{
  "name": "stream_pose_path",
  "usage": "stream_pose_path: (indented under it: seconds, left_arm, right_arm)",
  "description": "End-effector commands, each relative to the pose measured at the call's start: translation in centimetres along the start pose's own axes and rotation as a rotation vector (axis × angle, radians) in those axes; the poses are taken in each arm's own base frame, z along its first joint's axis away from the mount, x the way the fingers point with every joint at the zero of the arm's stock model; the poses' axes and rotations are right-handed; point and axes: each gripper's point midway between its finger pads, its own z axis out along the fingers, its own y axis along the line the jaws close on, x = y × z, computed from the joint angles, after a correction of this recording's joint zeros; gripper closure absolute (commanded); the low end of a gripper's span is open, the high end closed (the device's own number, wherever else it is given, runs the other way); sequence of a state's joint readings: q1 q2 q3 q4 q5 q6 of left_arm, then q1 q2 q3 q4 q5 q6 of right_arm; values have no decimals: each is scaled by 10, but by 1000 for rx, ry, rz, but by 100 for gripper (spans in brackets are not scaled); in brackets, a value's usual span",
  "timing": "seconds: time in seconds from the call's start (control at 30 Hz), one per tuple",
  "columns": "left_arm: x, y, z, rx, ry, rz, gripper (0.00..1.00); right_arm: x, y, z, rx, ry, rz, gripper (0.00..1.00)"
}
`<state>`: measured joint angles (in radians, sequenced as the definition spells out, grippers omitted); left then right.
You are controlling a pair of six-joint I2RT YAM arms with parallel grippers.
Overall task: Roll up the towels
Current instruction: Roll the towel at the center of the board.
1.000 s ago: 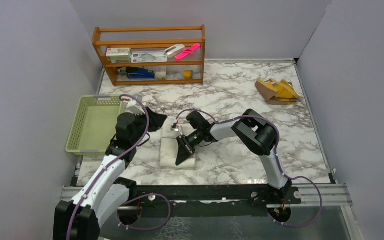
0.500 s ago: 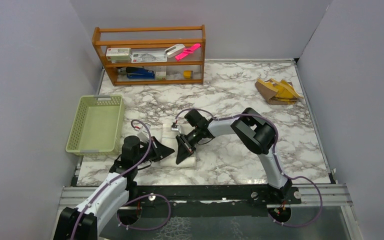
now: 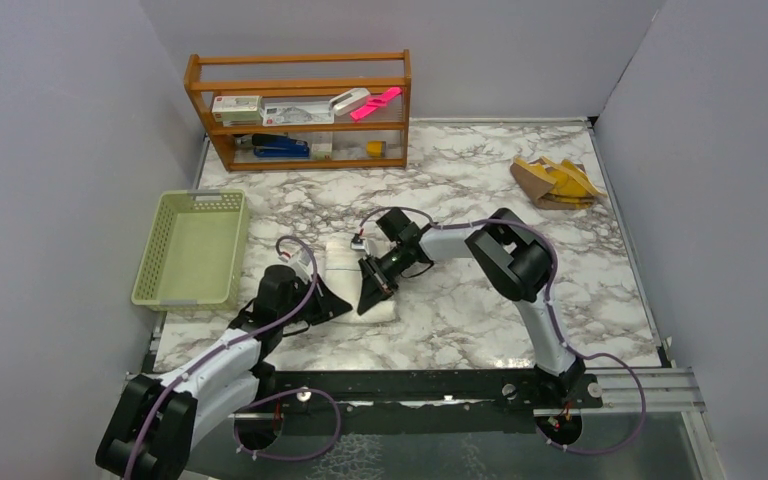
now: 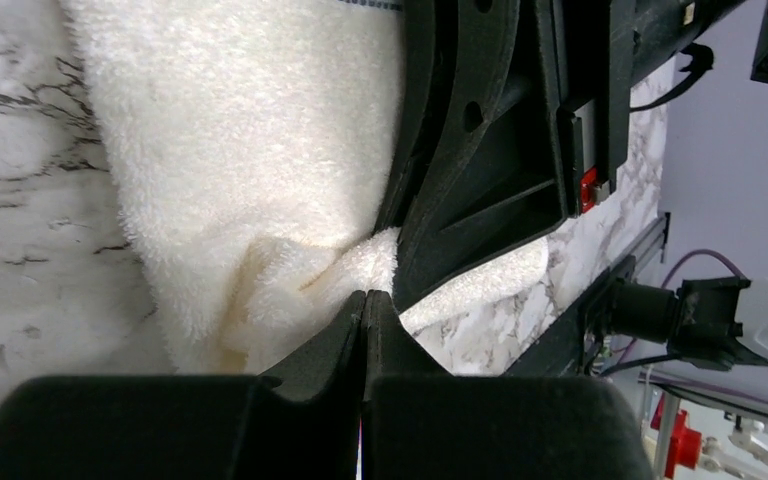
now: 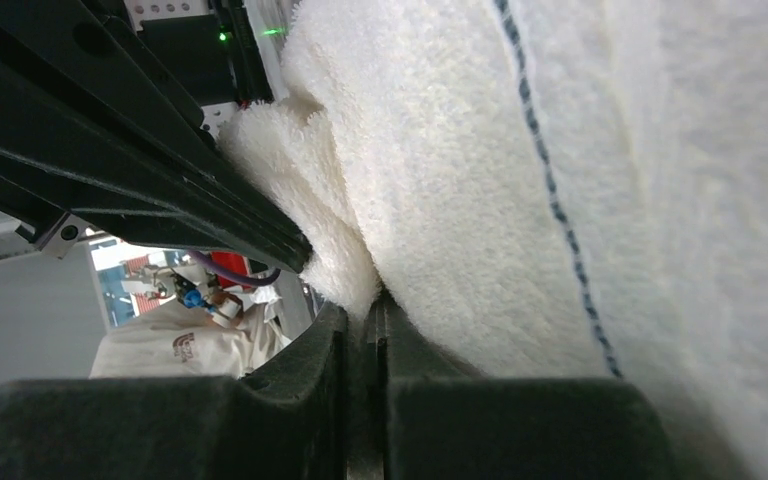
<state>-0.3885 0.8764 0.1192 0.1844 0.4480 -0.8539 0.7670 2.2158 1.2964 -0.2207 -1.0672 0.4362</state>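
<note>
The white towel (image 3: 343, 264) lies mid-table, its near edge bunched into a fold (image 4: 290, 280). My right gripper (image 3: 367, 306) comes from the right and is shut on that fold; cloth runs down between its fingertips (image 5: 368, 305). My left gripper (image 3: 346, 305) is shut, its tips (image 4: 365, 296) pressed against the same fold right beside the right gripper's fingers (image 4: 480, 150); no cloth shows between its jaws. The towel's blue-stitched edge (image 5: 550, 190) shows in the right wrist view. The mustard-yellow towel (image 3: 555, 181) lies crumpled at the far right.
A pale green basket (image 3: 190, 248) stands at the table's left edge. A wooden shelf (image 3: 300, 108) with small items stands at the back left. Grey walls close in both sides, and the black rail (image 3: 410, 385) runs along the near edge.
My left arm swung from beside the basket down to the towel's near-left edge, and its jaws closed. The right gripper edged slightly farther away, still holding the towel's fold.
</note>
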Motion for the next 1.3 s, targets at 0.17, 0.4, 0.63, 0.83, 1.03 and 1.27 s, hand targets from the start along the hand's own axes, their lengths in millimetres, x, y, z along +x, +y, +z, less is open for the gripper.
stream_pose_path:
  seconds: [0.17,0.4,0.63,0.83,1.03,1.27]
  left_arm:
    - [-30,25,9,-169,-97,69,100]
    - [-36,40,15,-244,-113,56,100]
    - [-28,66,5,-359,-119,62,100]
    - [-25,67,0,-361,-128,44,100]
    - [-23,67,-1,-357,-122,43,100]
    - [-22,67,1,-356,-112,45,100]
  right_arm:
    - [-31,-54,9,131,-29,-55,98]
    - [-49,-50,4,164,-28,-143,76]
    - [-75,-31,-25,309,-99,-351,61]
    - [-97,-6,-73,519,-252,-545,59]
    - [-96,59,-118,547,-584,-960,56]
    - [-33,74,-69,412,-433,-1587,55]
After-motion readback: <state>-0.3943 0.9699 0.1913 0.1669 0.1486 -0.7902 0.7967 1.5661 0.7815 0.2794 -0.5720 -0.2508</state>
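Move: The towel's rolled near edge is already between the hands: its middle lies about 3 cm right of the left hand and 1 cm below it. The right hand already holds that edge, with its middle practically at the fingers and 1 cm lower. From the left hand the flat part of the towel lies some 9 cm ahead and 1 cm left, and the green basket about 13 cm ahead and 33 cm left. The towel's rolled edge, still pinched by the right fingers and touched by the shut left fingertips, is pushed forward and somewhat left. The left hand travels about 5 cm forward and then 3 cm left, turning slightly counter-clockwise, and stays against the roll. The right hand lets go, carries on forward, pulls away right and up some 8 cm as its fingers swing forward from pointing back, then eases back. ##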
